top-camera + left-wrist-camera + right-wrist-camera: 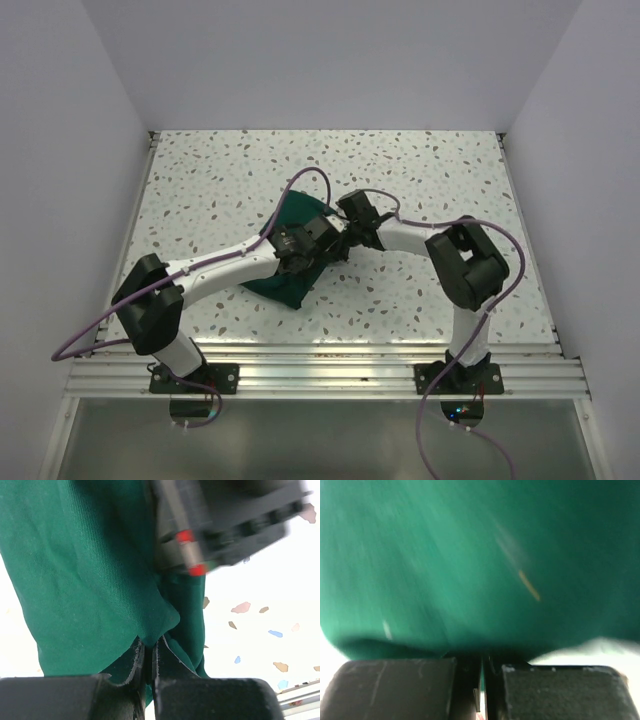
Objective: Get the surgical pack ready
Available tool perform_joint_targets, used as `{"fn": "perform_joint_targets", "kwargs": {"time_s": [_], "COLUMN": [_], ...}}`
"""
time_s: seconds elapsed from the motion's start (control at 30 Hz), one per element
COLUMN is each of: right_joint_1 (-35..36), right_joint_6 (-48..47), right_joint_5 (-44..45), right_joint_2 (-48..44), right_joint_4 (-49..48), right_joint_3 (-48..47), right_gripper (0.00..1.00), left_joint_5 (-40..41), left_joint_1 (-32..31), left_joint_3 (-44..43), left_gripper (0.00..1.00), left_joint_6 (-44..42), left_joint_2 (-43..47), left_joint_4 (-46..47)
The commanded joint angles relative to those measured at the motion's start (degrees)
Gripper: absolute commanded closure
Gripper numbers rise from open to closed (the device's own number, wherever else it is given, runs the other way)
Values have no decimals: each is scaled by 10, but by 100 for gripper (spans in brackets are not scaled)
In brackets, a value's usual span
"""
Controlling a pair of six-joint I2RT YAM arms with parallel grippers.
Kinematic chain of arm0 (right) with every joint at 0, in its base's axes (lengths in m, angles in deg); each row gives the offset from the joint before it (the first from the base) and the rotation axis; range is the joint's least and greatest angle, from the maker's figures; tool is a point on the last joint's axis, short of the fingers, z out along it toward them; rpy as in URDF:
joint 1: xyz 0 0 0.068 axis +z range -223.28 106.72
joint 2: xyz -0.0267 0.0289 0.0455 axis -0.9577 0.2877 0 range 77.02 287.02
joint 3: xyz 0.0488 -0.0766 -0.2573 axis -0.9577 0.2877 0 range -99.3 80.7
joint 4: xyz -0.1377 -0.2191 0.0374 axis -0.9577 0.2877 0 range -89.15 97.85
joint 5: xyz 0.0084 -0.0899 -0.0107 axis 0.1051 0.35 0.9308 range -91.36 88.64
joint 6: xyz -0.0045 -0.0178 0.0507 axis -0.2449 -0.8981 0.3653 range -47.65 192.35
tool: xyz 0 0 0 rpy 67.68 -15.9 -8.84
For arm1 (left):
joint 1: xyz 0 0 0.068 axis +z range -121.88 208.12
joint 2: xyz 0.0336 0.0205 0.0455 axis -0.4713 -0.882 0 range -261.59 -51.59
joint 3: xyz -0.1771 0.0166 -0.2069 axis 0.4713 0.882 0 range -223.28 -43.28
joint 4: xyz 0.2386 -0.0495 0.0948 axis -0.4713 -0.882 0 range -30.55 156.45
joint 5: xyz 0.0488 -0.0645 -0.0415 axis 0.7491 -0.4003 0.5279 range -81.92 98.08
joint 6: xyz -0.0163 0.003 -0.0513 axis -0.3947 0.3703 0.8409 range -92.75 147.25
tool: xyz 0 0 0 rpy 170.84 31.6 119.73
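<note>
The surgical pack (283, 283) is a puffy dark green cloth bundle lying mid-table, partly covered by both arms. My left gripper (322, 243) reaches over it from the lower left. In the left wrist view its jaws (148, 647) are shut on a fold of the green cloth (90, 570). My right gripper (345, 238) comes in from the right, and its dark body (225, 525) hangs just beyond the left jaws. In the right wrist view the green cloth (470, 555) fills the frame, blurred. The right jaws (483, 662) are shut at its lower edge, and I cannot tell if cloth is pinched.
The speckled white table (420, 170) extends on all sides of the bundle. White walls stand at the left, the back and the right. An aluminium rail (330, 365) holding both arm bases runs along the near edge. Purple cables (312, 178) loop above the arms.
</note>
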State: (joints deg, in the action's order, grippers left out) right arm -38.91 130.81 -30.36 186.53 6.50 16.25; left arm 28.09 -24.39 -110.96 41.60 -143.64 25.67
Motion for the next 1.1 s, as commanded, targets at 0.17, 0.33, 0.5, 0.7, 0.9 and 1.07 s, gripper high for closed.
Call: {"fn": "perform_joint_targets", "kwargs": {"time_s": [0.17,0.33,0.5,0.7,0.9,1.07], "right_joint_1": [21,-11,-66,-85,-87,-87], "right_joint_6": [87,31,-18,-103,-129,-131], "right_joint_5": [0,27,28,24,-33,-79], "right_joint_2": [50,-12,-103,-171,-147,-84], "right_joint_4": [-117,-15,56,155,161,157], "right_joint_3": [-18,13,56,32,-17,-82], "right_gripper": [100,100,83,52,31,17], "left_joint_5": [-33,-41,-71,-105,-110,-125], "left_joint_1": [-2,-1,0,0,18,43], "left_joint_3": [-21,-7,21,33,-2,-35], "left_gripper": [100,100,84,50,43,43], "left_joint_6": [0,1,-1,-1,30,32], "left_joint_2": [1,0,13,74,136,116], "left_joint_4": [42,48,62,75,56,50]}}
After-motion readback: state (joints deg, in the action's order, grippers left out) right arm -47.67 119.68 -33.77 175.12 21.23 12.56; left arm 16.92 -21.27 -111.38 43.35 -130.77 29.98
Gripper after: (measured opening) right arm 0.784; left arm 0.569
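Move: At the right-hand side of the folded green cloth, the left hand already pinches a fold. The bundle's middle is some 8 cm ahead of this hand, 3 cm left and about 3 cm lower; the near corner is about 7 cm back and 1 cm left, and the left corner 15 cm left and 2 cm back. For the right hand, its shut fingers at the cloth's right side, the bundle's middle is about 8 cm left, 3 cm ahead and slightly below. Pushing its shut fingers about 2 cm farther left against the cloth fold, the right hand tucks, then reverses, pulling out some 10 cm to the right while rising about 7 cm and opening wide. The left hand keeps its pinch at first, then opens about halfway, easing back and right a couple of centimetres, and lifts some 9 cm clear with a tilt of about 20 degrees. ##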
